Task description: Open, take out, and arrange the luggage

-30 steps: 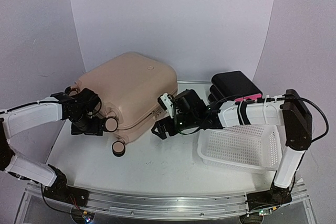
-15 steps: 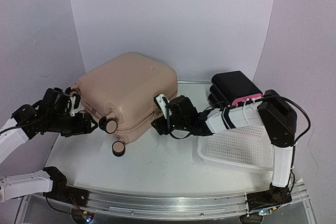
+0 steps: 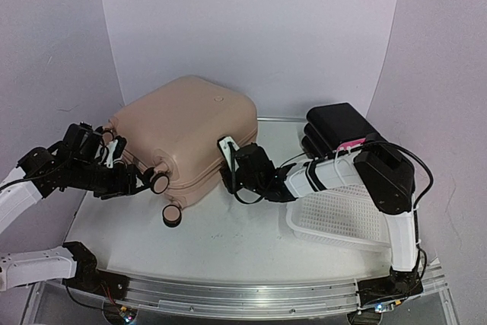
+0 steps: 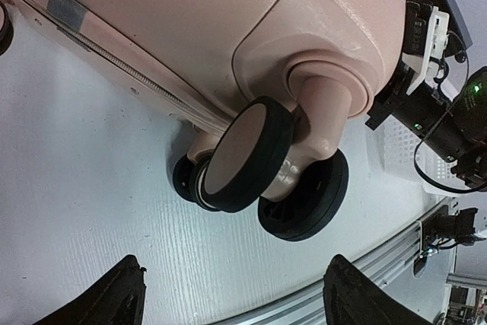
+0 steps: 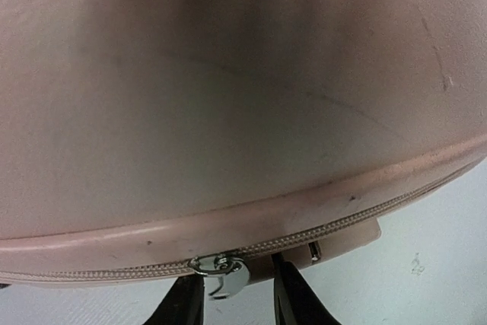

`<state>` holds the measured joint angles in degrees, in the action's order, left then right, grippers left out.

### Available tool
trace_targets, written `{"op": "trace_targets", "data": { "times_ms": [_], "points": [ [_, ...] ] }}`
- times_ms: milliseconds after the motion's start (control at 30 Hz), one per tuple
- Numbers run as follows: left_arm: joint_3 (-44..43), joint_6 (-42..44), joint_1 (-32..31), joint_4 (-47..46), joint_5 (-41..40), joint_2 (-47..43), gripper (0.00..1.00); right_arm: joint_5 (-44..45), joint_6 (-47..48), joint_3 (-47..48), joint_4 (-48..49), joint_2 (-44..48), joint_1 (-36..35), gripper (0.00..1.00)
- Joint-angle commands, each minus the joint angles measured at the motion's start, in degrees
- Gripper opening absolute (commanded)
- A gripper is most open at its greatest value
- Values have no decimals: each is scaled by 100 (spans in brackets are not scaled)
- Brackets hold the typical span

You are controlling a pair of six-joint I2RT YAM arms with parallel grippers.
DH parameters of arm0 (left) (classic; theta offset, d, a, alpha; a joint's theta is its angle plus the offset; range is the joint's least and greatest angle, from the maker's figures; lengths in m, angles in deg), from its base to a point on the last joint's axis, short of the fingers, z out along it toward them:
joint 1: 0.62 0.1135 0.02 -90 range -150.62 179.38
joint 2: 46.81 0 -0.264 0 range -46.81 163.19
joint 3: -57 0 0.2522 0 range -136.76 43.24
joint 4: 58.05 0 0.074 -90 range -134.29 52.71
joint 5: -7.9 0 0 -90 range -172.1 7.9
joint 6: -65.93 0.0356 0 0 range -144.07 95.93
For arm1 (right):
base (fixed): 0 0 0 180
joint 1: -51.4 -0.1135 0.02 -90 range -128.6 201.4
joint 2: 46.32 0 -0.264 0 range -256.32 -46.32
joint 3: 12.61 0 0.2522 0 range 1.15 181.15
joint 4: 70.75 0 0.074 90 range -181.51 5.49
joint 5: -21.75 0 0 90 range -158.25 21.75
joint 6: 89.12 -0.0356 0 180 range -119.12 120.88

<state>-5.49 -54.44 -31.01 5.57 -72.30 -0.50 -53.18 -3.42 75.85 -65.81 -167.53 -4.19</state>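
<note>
The pale pink luggage [image 3: 186,131] lies closed on its side on the white table, with its wheels [image 3: 160,182] at the front left. My left gripper [image 3: 139,181] is open just left of those wheels. In the left wrist view its black fingertips [image 4: 114,298] stand wide apart below the pink-and-black wheel pair [image 4: 251,154], touching nothing. My right gripper [image 3: 226,159] is pressed up to the luggage's right side at the zip seam. In the right wrist view the right gripper [image 5: 237,302] straddles the silver zip pull [image 5: 224,273] with narrowed jaws, and a small gap shows beside the pull.
A black-and-pink drawer box [image 3: 342,129] stands at the back right. A white perforated basket [image 3: 342,218] sits in front of it under the right arm. An aluminium rail [image 3: 243,294] runs along the near table edge. Pale backdrop walls close in the left, back and right.
My right gripper has moved left to the luggage's zip seam and its jaws have narrowed around the pull. The left arm has risen, its gripper staying by the wheels.
</note>
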Motion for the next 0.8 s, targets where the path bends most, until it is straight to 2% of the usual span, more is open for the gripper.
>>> {"op": "trace_targets", "data": {
  "times_ms": [0,167,267,433,600,767],
  "points": [
    [-208,-17,-11,-271,199,-12,81,602,37,279,538,30,-32,26],
    [-214,-57,-11,-334,234,-9,81,437,85,179,560,244,-31,12],
    [-216,-64,-11,-362,267,63,81,290,125,62,555,424,-32,0],
    [-224,-75,-11,-423,358,174,80,-461,350,-29,495,533,-8,0],
    [-241,-76,-13,-426,364,173,80,-1587,-22,-38,472,433,270,0],
    [-194,-214,-11,-437,317,107,84,-2293,-150,-106,453,531,426,0]
  ]
}}
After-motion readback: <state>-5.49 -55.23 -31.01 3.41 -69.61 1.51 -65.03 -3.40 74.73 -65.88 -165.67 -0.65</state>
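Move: The zipper pull on the suitcase's near edge hangs almost between the right fingers, about 1 cm ahead and 1 cm left, level with them. From that hand the lock plate is about 3 cm ahead and 2 cm right at the same height, and the suitcase's lowest corner wheel is some 17 cm left, 9 cm back and 5 cm lower. From the idle left hand the pull is roughly 14 cm ahead, 22 cm right and 11 cm below. The right hand nearly stays in place at the suitcase edge, rising only about half a centimetre while its already narrowing fingers close from about a third open to shut, pinching the zipper pull beside the lock plate. Keeping that grip, it then turns counter-clockwise by about 10 degrees, with a slight tip and roll, and does not travel along the zipper. ##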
